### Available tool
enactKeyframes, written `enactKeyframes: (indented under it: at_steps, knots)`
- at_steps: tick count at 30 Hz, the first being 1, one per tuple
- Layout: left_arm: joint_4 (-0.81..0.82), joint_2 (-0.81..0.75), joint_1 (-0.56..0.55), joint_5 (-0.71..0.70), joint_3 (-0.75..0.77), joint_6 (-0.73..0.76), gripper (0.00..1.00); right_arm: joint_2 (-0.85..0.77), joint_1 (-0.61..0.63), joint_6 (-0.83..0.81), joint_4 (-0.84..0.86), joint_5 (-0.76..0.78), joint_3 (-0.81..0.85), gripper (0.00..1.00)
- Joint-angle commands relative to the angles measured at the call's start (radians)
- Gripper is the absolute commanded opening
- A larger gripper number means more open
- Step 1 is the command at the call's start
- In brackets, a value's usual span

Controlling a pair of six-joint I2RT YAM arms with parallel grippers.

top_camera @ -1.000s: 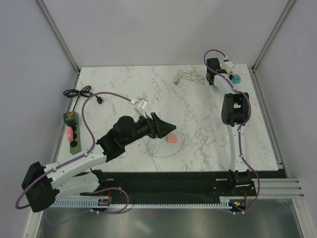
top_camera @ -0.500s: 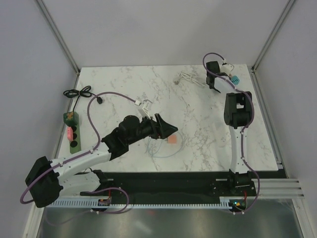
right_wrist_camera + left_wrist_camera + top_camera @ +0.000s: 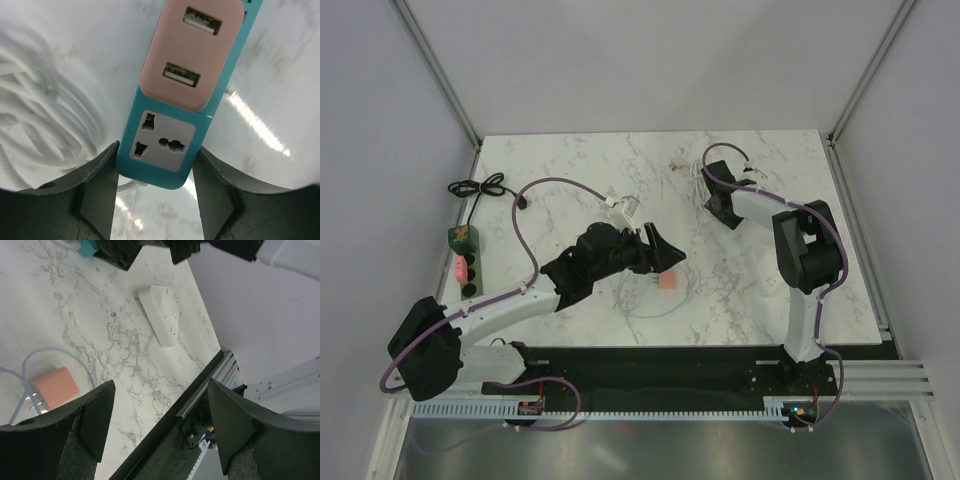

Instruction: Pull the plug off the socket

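A teal socket strip [image 3: 162, 142] with a pink USB section sits between my right gripper's [image 3: 156, 150] fingers, which press on both its sides; its outlet face is empty. In the top view the right gripper [image 3: 722, 208] hangs over the table's back middle and hides the strip. A pink plug [image 3: 667, 282] lies on the marble with a pale blue cable [image 3: 650, 305] looped by it; in the left wrist view the plug [image 3: 55, 387] shows bare prongs. My left gripper [image 3: 665, 256] hovers open just above and left of the plug, with nothing between its fingers [image 3: 97, 410].
A white cable bundle [image 3: 692, 160] lies behind the right gripper. A white power strip [image 3: 160, 315] rests on the marble near the front edge. A green strip [image 3: 467, 265] and a black cord [image 3: 475, 187] sit at the table's left edge.
The right gripper closed on the teal socket strip at the back right corner and carried it left toward the table's middle. The left arm reached slightly further right.
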Motion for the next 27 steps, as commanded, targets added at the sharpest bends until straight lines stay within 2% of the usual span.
enactKeyframes:
  at_steps: [1, 3, 6, 7, 9, 13, 15, 23, 26, 27]
  knots:
    - [0.000, 0.008, 0.029, -0.019, 0.061, 0.049, 0.81, -0.050, 0.097, 0.162, 0.033, -0.147, -0.066, 0.14]
    - [-0.004, 0.004, 0.043, -0.019, 0.061, 0.049, 0.81, -0.062, 0.117, 0.182, 0.059, -0.196, -0.077, 0.14]
    - [-0.024, -0.013, 0.057, -0.016, 0.061, 0.050, 0.81, -0.071, 0.138, 0.157, 0.070, -0.210, -0.080, 0.19]
    - [-0.029, -0.018, 0.060, -0.016, 0.061, 0.052, 0.81, -0.071, 0.138, 0.139, 0.070, -0.218, -0.074, 0.28]
    - [-0.046, -0.033, 0.067, -0.014, 0.060, 0.055, 0.81, -0.079, 0.138, 0.075, 0.070, -0.239, -0.072, 0.36]
    - [-0.066, -0.058, 0.089, -0.007, 0.063, 0.060, 0.81, -0.119, 0.138, -0.062, 0.091, -0.265, -0.089, 0.91]
    - [-0.078, -0.067, 0.110, 0.007, 0.076, 0.064, 0.82, -0.152, 0.138, -0.120, 0.091, -0.272, -0.098, 0.98]
    - [-0.220, -0.076, 0.221, 0.101, 0.205, 0.107, 0.82, -0.339, 0.131, -0.377, 0.100, -0.383, -0.136, 0.98]
    - [-0.300, -0.018, 0.228, 0.150, 0.291, 0.135, 0.83, -0.430, 0.090, -0.407, 0.146, -0.439, -0.228, 0.98]
    - [-0.326, 0.010, 0.230, 0.165, 0.317, 0.141, 0.83, -0.450, 0.036, -0.407, 0.169, -0.472, -0.257, 0.98]
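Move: Between the right fingers is the near-left end of the teal socket strip; its set-down spot on bare table lies about 10 cm to that hand's left and 3 cm back, at the same height. The pink plug rides on the strip some 4 cm ahead and 5 cm right, while the white cord coil lies about 8 cm left and 7 cm ahead. From the left hand the pink plug is roughly 27 cm ahead, 30 cm right and 16 cm below. Sliding leftward with its hold kept, the right hand carries the teal strip about 10 cm left and slightly back, close over the table, then opens wide, lets go of the end and rises some 9 cm, turning about 30 degrees counter-clockwise overall. The open, empty left hand moves forward, left and up, about 5 to 6 cm each way. ##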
